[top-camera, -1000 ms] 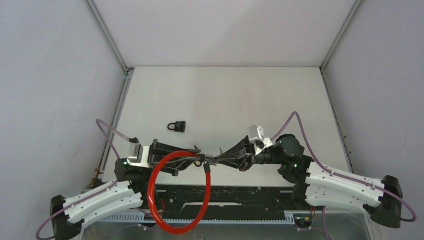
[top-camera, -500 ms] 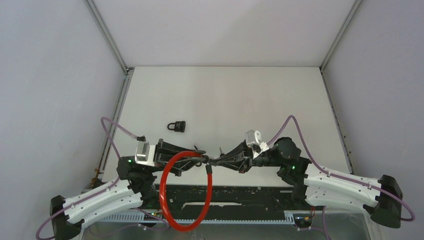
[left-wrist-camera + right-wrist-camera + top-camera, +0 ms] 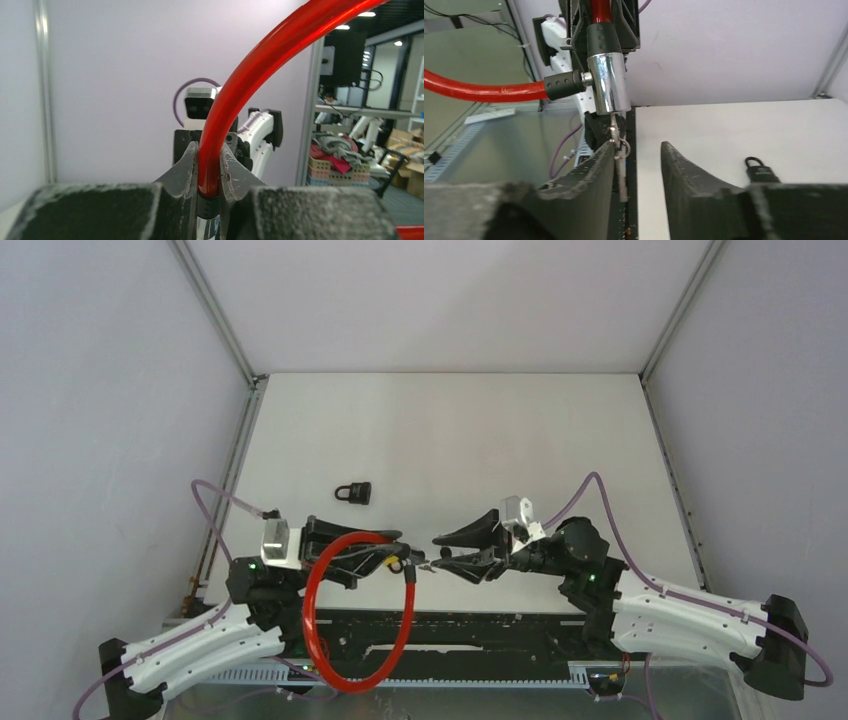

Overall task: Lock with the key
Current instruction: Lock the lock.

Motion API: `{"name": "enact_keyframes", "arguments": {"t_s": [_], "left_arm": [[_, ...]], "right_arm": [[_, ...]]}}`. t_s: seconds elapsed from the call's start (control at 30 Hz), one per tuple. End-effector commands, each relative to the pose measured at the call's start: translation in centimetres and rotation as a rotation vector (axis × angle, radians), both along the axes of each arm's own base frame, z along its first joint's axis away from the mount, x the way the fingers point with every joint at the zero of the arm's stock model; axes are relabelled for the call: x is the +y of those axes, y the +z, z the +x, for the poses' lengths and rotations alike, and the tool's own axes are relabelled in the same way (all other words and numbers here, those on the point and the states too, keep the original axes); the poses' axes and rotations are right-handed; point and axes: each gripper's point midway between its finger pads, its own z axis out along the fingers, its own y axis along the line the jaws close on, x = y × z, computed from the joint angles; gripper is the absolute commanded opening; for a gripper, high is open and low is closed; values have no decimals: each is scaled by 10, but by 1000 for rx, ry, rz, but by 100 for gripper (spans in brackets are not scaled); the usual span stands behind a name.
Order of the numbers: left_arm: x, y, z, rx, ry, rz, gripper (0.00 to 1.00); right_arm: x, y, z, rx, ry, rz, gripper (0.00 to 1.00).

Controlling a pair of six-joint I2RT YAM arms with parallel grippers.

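Observation:
A red cable lock (image 3: 312,620) hangs as a loop from my left gripper (image 3: 385,552), which is shut on the cable (image 3: 240,85) just above its black collar. In the right wrist view the chrome lock cylinder (image 3: 608,82) points down, and the key (image 3: 616,137) sticks out of its lower end with a small ring on it. The cable's other end (image 3: 564,85) enters the cylinder from the side. My right gripper (image 3: 639,147) stands open. The key lies against its left finger (image 3: 599,165), and the right finger is well apart from it.
A small black padlock (image 3: 353,492) lies on the white table (image 3: 450,440) beyond the left gripper, also seen in the right wrist view as the padlock (image 3: 761,171). Grey walls close in the table on three sides. The arms' black base rail (image 3: 450,625) runs below the grippers.
My right gripper was shut on the key and now stands open. The left gripper with the lock has barely moved, and the red loop hangs in about the same place.

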Motion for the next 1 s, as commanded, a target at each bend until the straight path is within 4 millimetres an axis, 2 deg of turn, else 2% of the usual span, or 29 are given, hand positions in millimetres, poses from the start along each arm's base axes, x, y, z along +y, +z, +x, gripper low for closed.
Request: {"name": "enact_keyframes", "arguments": {"t_s": [0.0, 0.1, 0.2, 0.3, 0.4, 0.53, 0.67, 0.97], "left_arm": [[18, 9, 23, 113, 114, -99, 0], [31, 7, 43, 238, 195, -141, 0], [46, -3, 81, 471, 339, -169, 0], [55, -18, 107, 671, 463, -124, 0], [56, -39, 123, 807, 569, -22, 0], [50, -41, 127, 846, 572, -2, 0], [49, -43, 126, 853, 552, -26, 0], [50, -42, 119, 826, 517, -36, 0]], "right_arm": [[-12, 22, 11, -63, -91, 69, 46], [-16, 16, 16, -101, -130, 36, 51], [-21, 16, 21, -144, -181, 23, 54], [-23, 24, 22, -246, -230, 38, 57], [-24, 39, 25, -317, -304, 83, 58], [-17, 48, 29, -368, -354, 118, 59], [-2, 45, 27, -374, -325, 100, 59], [7, 45, 43, -219, -342, 153, 58]]}}
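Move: The keys hang from the cable lock's barrel, held by its red cable end in the left hand, about 5 cm to that hand's right, 2 cm back and 9 cm below. From the left hand, the yellow padlock lies some 5 cm ahead, 5 cm left and 32 cm down. From the open right hand, the keys are about 3 cm left, 3 cm back and 1 cm below; the black padlock is some 25 cm ahead, 24 cm left and 24 cm down. Still pinching the red cable just above the barrel, the left hand sweeps the lock forward about 12 cm, sinking 7 and edging left, while its fingers swing from right-and-up to forward-right, almost level. The right hand, already off the keys, opens wider, draws slightly right and up, then comes forward, left and down, turning clockwise and tipping up some 20 degrees. ##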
